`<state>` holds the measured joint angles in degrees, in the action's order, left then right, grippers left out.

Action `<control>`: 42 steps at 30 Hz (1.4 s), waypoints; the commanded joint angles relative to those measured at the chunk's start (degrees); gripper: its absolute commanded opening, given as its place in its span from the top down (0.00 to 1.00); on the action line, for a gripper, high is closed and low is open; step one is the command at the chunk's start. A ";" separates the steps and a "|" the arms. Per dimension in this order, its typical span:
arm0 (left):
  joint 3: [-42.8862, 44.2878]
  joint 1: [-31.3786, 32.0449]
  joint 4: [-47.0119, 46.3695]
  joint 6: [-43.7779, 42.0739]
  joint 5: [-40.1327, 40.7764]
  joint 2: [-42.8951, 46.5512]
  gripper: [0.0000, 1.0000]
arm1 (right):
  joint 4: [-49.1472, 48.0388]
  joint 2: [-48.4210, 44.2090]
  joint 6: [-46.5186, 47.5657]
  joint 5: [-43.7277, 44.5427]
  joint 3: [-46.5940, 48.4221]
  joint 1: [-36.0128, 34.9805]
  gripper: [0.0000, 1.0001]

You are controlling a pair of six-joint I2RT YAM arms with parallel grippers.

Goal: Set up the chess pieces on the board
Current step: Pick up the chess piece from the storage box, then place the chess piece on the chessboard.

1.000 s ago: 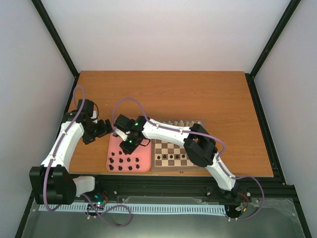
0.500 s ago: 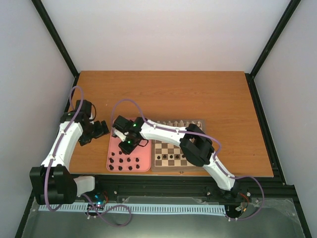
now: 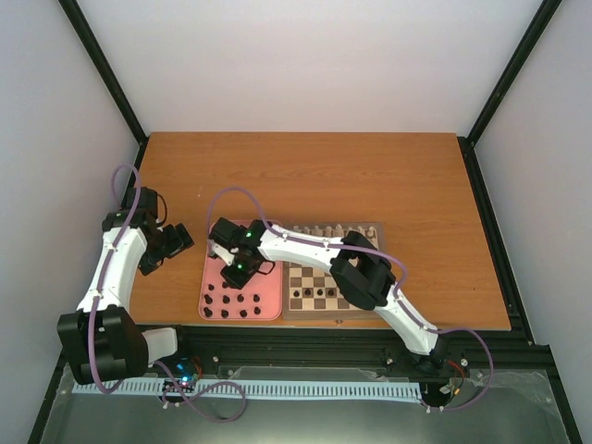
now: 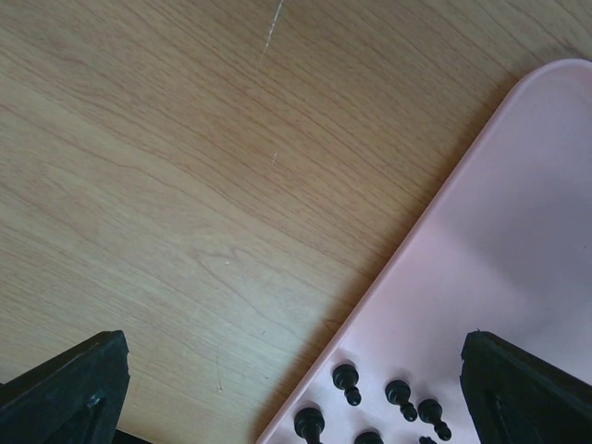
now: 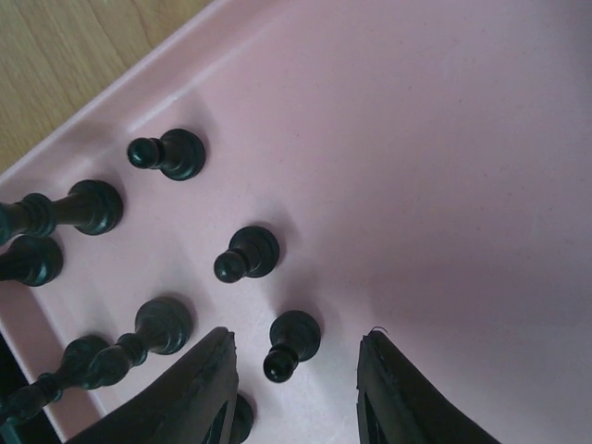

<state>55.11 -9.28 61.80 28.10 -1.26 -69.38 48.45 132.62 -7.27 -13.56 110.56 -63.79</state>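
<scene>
The board (image 3: 289,313) lies near the table's front edge, with cream chess pieces (image 3: 333,229) along its far edge and a few dark ones (image 3: 319,294) in a near row. To its left, a pink tray (image 3: 217,276) holds several dark chess pieces (image 3: 231,305). My right gripper (image 5: 296,356) hangs low over the tray, open, its fingers either side of a standing dark pawn (image 5: 294,338) without touching it. Other dark pieces (image 5: 166,154) stand around it. My left gripper (image 4: 296,407) is open and empty over bare table, left of the tray's edge (image 4: 435,222).
The wooden table (image 3: 305,176) stretches behind the board and tray. The right arm's elbow (image 3: 361,273) reaches over the board and hides part of it. Black frame posts and white walls close in the sides.
My left arm has pulled back to the left, away from the tray. My right gripper has shifted slightly over the tray and its jaws have narrowed a little.
</scene>
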 commanded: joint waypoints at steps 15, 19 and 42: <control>0.53 -0.50 0.08 0.82 0.05 0.19 0.00 | 2.26 3.43 0.32 -0.20 2.96 0.33 0.88; 0.48 -0.54 0.11 0.74 -0.03 0.39 0.00 | 2.68 3.36 0.27 0.48 3.07 0.42 0.95; 0.08 -0.51 -0.10 0.57 -0.49 0.84 0.00 | 4.35 -35.47 -7.43 13.07 -31.89 14.07 0.97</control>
<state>55.11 -9.32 61.73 28.36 -1.54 -69.36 49.95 103.57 -12.05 -3.57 89.54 -52.49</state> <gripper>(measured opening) 0.998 0.074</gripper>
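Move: The black pawn to be taken stands in the pink storage box, practically straight below the right hand's half-open fingers, its middle about 2 cm down. The next black pawn is some 3 cm to its left in the same row; another black piece stands about 3 cm nearer the base and 1 cm to its right. The chessboard's middle is roughly 26 cm to the right and 3 cm ahead. From the left hand the pawn lies about 18 cm right, 4 cm back and 11 cm down. The pawn under the right hand is pinched by its upper part: the hand sinks a bit over 1 cm, the fingers close on it and hold there briefly. Then, gripping it, the hand climbs nearly 12 cm, speeding up as it swings about 13 cm right and 6 cm forward out of the box towards the chessboard, turning some 20 degrees clockwise. ##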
